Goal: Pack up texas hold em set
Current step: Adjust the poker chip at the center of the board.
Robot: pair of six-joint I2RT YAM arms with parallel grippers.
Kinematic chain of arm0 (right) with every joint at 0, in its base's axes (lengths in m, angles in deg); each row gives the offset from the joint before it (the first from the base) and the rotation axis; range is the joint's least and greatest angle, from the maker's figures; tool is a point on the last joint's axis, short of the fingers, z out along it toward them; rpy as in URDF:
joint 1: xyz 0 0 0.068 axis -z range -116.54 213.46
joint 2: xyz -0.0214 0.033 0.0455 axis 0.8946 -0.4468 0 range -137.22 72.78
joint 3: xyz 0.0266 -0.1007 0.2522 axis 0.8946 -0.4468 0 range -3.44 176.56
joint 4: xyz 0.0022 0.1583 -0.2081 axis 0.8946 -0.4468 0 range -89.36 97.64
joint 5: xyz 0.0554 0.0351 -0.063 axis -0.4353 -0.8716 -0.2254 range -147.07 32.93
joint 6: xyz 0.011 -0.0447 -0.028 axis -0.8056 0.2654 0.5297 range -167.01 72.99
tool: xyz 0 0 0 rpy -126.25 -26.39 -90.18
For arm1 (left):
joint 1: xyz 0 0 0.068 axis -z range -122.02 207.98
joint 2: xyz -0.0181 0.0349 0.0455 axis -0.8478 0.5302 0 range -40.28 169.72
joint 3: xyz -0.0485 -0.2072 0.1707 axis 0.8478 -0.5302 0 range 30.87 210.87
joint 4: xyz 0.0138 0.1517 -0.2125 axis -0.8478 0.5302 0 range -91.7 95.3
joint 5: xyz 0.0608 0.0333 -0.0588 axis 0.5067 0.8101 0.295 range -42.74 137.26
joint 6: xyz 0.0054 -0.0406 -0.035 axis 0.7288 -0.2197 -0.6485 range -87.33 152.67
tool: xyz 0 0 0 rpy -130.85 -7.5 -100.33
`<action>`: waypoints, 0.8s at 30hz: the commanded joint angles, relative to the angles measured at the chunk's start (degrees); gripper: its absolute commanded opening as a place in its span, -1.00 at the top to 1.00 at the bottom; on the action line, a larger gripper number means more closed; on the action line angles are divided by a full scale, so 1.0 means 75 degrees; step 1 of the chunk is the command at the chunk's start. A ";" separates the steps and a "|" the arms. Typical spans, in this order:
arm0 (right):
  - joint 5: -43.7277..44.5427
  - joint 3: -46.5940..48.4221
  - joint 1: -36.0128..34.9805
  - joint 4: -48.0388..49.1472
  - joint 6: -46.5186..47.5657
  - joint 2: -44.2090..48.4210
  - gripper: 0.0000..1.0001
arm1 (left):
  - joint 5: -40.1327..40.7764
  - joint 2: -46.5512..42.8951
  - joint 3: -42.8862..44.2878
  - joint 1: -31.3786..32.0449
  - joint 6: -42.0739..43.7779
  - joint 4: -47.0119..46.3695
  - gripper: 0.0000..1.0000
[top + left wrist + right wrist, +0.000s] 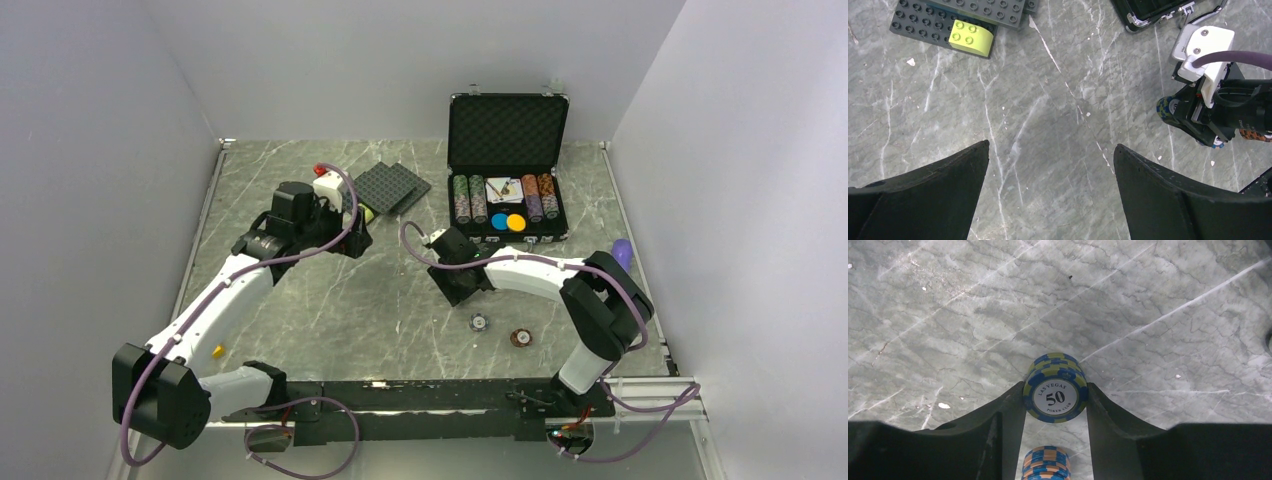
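Note:
The black silver-edged briefcase point(508, 128) stands open at the back right, with chip stacks point(470, 198), cards and a blue and an orange disc in its tray. My right gripper point(1055, 396) is down at the marble table, its two fingers pressed against both sides of a blue-and-yellow "50" chip stack point(1055, 390). An orange-and-blue chip stack point(1046, 462) stands in front of it. Two chip stacks stand near the right arm. My left gripper point(1050, 150) hangs open over bare marble.
Dark grey studded plates point(392, 185) lie left of the case, with a yellow-green brick point(970, 35) on them. A red toy piece point(328, 180) sits by the left arm. A purple object point(622, 252) is at the right edge, a small yellow bit point(217, 351) near left.

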 commanded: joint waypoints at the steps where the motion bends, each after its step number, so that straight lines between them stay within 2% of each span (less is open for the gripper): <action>1: 0.0111 0.0088 -0.0035 -0.0183 -0.0001 -0.0096 0.07 | -0.0207 -0.0215 0.0270 -0.0060 -0.0109 -0.0224 -0.97; 4: 0.0123 0.0054 -0.0035 -0.0168 -0.0030 -0.0052 0.23 | -0.0213 -0.0235 0.0267 -0.0069 -0.0103 -0.0227 -0.97; 7: 0.0114 0.0051 -0.0043 -0.0145 -0.0038 -0.0031 0.23 | -0.0200 -0.0256 0.0268 -0.0072 -0.0109 -0.0221 -0.97; 9: 0.0052 0.0063 -0.0049 -0.0110 -0.0040 0.0000 0.13 | -0.0179 -0.0271 0.0268 -0.0072 -0.0061 -0.0203 -0.97; 10: -0.0017 0.0063 -0.0050 -0.0082 -0.0052 0.0035 0.02 | -0.0152 -0.0282 0.0263 -0.0072 -0.0021 -0.0207 -0.97; 13: -0.0235 0.0063 -0.0034 0.0064 -0.0121 0.0303 -0.50 | -0.0054 -0.0317 0.0233 -0.0063 0.0052 -0.0200 -0.97; 16: -0.0412 0.0052 0.0016 0.0207 -0.0127 0.0717 -0.72 | 0.0015 -0.0312 0.0177 -0.0052 0.0044 -0.0215 -0.97; 20: -0.1009 -0.0068 0.0387 0.0374 -0.0114 0.1496 -0.84 | 0.0094 -0.0230 0.0115 0.0213 0.0008 -0.0307 -0.98; 24: -0.2066 -0.0429 0.1399 0.0580 -0.0172 0.2358 -0.86 | 0.0446 0.0109 0.0147 0.0811 0.0094 -0.0336 -0.98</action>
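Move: The blue-and-yellow 50 chip stack, which this step turns on, is right at the right hand's point, already between its two fingertips down on the table. The blue-and-orange 10 stack stands about 6 cm back and 4 cm to the right, the brown chip stack some 10 cm back and 12 cm right, and the open case's tray about 20 cm ahead and 10 cm right. From the left hand, the 50 stack lies roughly 20 cm right, 6 cm back and 18 cm below. The right hand stays down at the 50 stack, keeping a fingertip against either side and giving it a brief squeeze, then opens both fingers wide so that the chips come free. It then climbs away, quickening, to about 5.5 cm higher while drifting barely a centimetre sideways and forward, and tilts some 10 degrees so that the fingertips swing towards its left. ##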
